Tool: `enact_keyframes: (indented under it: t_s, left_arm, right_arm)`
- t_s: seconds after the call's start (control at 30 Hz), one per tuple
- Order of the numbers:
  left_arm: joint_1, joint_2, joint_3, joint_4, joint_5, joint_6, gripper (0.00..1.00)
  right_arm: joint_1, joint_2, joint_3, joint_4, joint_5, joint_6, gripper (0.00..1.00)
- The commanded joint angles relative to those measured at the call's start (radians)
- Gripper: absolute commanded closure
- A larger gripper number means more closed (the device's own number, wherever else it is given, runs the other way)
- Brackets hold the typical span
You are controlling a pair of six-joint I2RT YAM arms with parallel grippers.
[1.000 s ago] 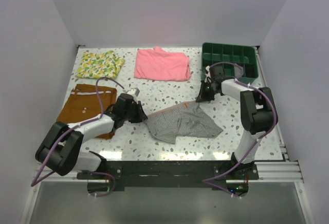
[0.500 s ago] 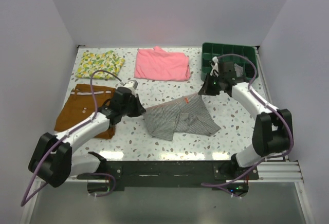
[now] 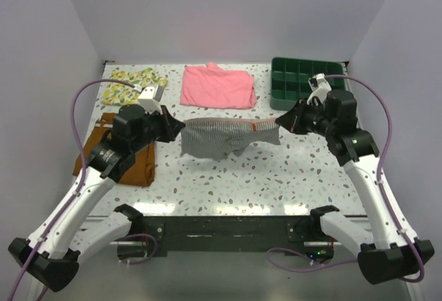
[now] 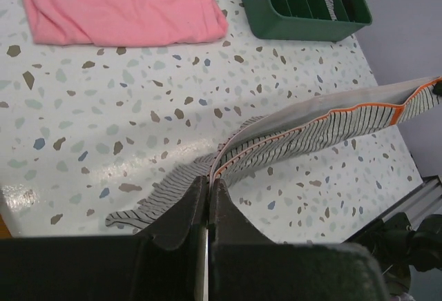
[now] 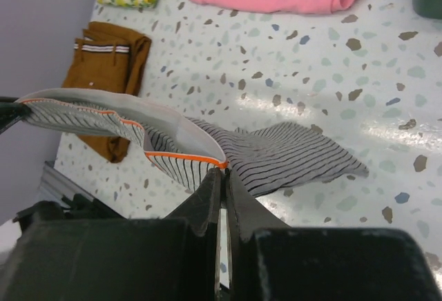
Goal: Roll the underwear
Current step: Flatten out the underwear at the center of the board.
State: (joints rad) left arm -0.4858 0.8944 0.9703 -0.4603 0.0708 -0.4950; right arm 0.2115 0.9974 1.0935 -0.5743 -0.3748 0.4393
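Note:
The underwear (image 3: 224, 135), grey-and-white striped with an orange-edged waistband, hangs stretched in the air between my two grippers above the middle of the table. My left gripper (image 3: 178, 128) is shut on its left waistband corner; the left wrist view shows the fabric (image 4: 324, 125) pinched at my left gripper (image 4: 208, 180). My right gripper (image 3: 283, 120) is shut on the right waistband corner. In the right wrist view the waistband (image 5: 166, 139) meets my right gripper (image 5: 224, 173), and the leg part droops toward the table.
Rust-brown shorts (image 3: 121, 152) lie at the left under my left arm. A pink folded garment (image 3: 217, 85) and a yellow patterned cloth (image 3: 131, 83) lie at the back. A green compartment tray (image 3: 304, 80) stands at the back right.
Both arms have risen and drawn apart, lifting the underwear off the table and stretching it flat between them. The left gripper closed on the waistband about a second ago.

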Motion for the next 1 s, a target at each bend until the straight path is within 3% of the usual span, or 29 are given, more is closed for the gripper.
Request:
enact_keyframes:
  t_s: [0.0,0.37,0.47,0.7,0.97]
  left_arm:
    - [-0.007,-0.035,0.06,-0.127,0.04,0.035,1.0]
    - [-0.008,-0.118,0.192,-0.383,0.115,-0.023,1.0]
    - [-0.008,-0.059,0.205,-0.449,0.132,-0.03,1.0]
    - [-0.008,0.101,0.124,-0.358,0.012,-0.008,1.0]
    - [0.012,0.48,0.178,-0.167,-0.049,0.064,1.0]
  right_arm:
    - [0.011,-0.068,0.019,-0.097,-0.081,0.019,1.0]
    - [0.012,-0.207,0.137,-0.232,-0.148,-0.001,1.0]
    - [0.011,-0.181,0.14,-0.289,-0.013,0.016,1.0]
    - [0.011,0.022,0.054,-0.274,0.085,-0.008,1.0]
    - [0.009,0.412,0.129,-0.102,0.157,-0.047,0.99]
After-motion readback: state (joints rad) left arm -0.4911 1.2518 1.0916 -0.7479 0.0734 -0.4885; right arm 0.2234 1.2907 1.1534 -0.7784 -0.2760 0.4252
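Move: I hold the underwear's waistband stretched between my two hands, the body hanging below. The bare middle of the board, where it is to be spread, is about 12 cm ahead of my left hand, 11 cm to its right and 26 cm down; from my right hand about 11 cm ahead, 17 cm left, 27 cm down. The pink cloth lies some 20 cm beyond that middle, and the brown shorts about 25 cm left and 5 cm ahead of my left hand. With both fingertip pairs still shut on the waistband corners, I swing both hands back towards my bases by about 7 cm, lifting slightly, the right more than the left. Then I reverse and sweep them forward and steeply down towards the board, ending roughly 10 cm below where I began, fingers tipped some 25 degrees further down. ##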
